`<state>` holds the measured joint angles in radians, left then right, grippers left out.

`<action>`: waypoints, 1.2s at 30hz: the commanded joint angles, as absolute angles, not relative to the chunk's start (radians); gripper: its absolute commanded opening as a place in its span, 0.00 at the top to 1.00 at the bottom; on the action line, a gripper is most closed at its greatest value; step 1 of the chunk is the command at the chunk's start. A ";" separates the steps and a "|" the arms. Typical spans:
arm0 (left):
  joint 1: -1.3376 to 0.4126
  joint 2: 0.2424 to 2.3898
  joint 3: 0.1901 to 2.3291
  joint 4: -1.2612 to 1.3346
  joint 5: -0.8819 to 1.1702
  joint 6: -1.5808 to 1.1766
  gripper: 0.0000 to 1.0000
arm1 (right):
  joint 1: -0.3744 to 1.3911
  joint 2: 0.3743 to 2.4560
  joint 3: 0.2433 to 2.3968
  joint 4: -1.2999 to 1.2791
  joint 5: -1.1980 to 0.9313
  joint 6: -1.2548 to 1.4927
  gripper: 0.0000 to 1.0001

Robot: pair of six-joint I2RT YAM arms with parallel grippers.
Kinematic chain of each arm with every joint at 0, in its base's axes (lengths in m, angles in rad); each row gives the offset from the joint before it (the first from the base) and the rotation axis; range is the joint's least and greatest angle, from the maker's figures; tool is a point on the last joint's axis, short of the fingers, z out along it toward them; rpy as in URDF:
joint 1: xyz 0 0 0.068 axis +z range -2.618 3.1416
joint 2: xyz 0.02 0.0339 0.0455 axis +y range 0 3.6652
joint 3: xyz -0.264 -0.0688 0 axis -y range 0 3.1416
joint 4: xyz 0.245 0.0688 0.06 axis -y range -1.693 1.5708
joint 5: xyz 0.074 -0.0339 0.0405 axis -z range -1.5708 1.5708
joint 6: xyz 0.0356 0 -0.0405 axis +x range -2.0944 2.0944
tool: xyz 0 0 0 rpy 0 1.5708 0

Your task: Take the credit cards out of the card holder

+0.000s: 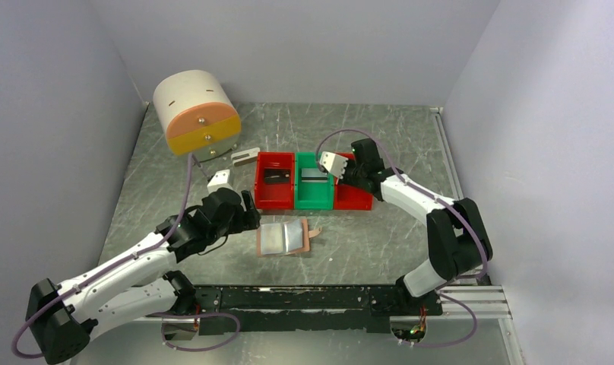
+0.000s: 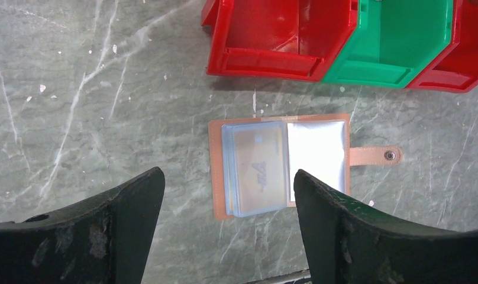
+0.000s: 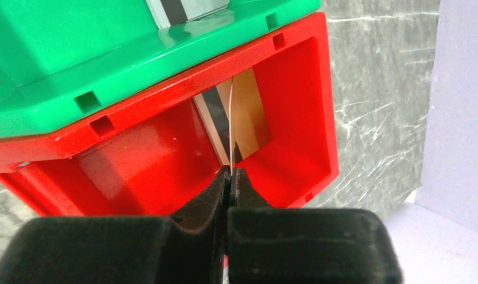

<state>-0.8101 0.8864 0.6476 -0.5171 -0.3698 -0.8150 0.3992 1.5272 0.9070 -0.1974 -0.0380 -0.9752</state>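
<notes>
The tan card holder [image 1: 283, 238] [image 2: 278, 165] lies open on the table in front of the bins, strap tab to the right. No credit card shows through its pale blue left pocket. My left gripper [image 1: 247, 217] [image 2: 228, 173] hovers just left of and above the holder, open and holding nothing. My right gripper [image 1: 348, 179] [image 3: 231, 171] is shut on a thin card above a gold-brown card [image 3: 251, 112], which lies in the right red bin [image 3: 302, 89]. A black card [image 1: 276, 176] lies in the left red bin and a grey-white one [image 1: 313, 176] in the green bin.
Red, green and red bins [image 1: 314, 199] stand in a row behind the holder. A round white drum with an orange and yellow face [image 1: 196, 114] sits at the back left, with one small grey-white block [image 1: 219, 179] [image 1: 245, 157] near it. Walls close in on three sides.
</notes>
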 commanded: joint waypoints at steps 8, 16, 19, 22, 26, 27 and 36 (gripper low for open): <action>-0.805 0.857 0.652 -0.548 -0.403 -0.810 0.14 | 0.389 1.617 0.960 -0.075 -0.033 -1.059 1.00; -0.805 0.865 0.654 -0.554 -0.404 -0.808 0.14 | 0.387 1.656 0.946 -0.013 -0.032 -1.080 0.99; -0.806 0.864 0.655 -0.563 -0.406 -0.811 0.14 | 0.387 1.673 0.947 -0.013 -0.032 -1.090 0.97; -0.806 0.858 0.649 -0.562 -0.407 -0.814 0.14 | 0.385 1.686 0.943 0.019 -0.026 -1.089 0.96; -0.807 0.859 0.652 -0.568 -0.408 -0.811 0.14 | 0.385 1.703 0.960 -0.005 -0.019 -1.095 0.93; -0.806 0.862 0.653 -0.570 -0.411 -0.813 0.14 | 0.383 1.700 0.953 0.005 -0.014 -1.095 0.91; -0.805 0.879 0.654 -0.589 -0.408 -0.826 0.14 | 0.371 1.699 0.930 0.015 -0.016 -1.086 0.75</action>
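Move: The right hand, with a card pinched edge-on, is over the right-hand red compartment; the cards already in it lie about 6 cm ahead and 6 cm below. The card in the green compartment is some 10 cm left of the right hand, 6 cm ahead and 6 cm below; the open card holder is about 14 cm back, 16 cm left and 8 cm down. From the left hand, those red-compartment cards are roughly 14 cm ahead, 27 cm right and 11 cm below. Still pinching the card by its edge, the right hand carries it about 4 cm forward and 2.5 cm down into the far part of the right-hand red compartment, towards the cards there. The forward travel comes first, the sinking mostly late. As the hand slows, its fingers part about a fifth of their range and let go of the card. ##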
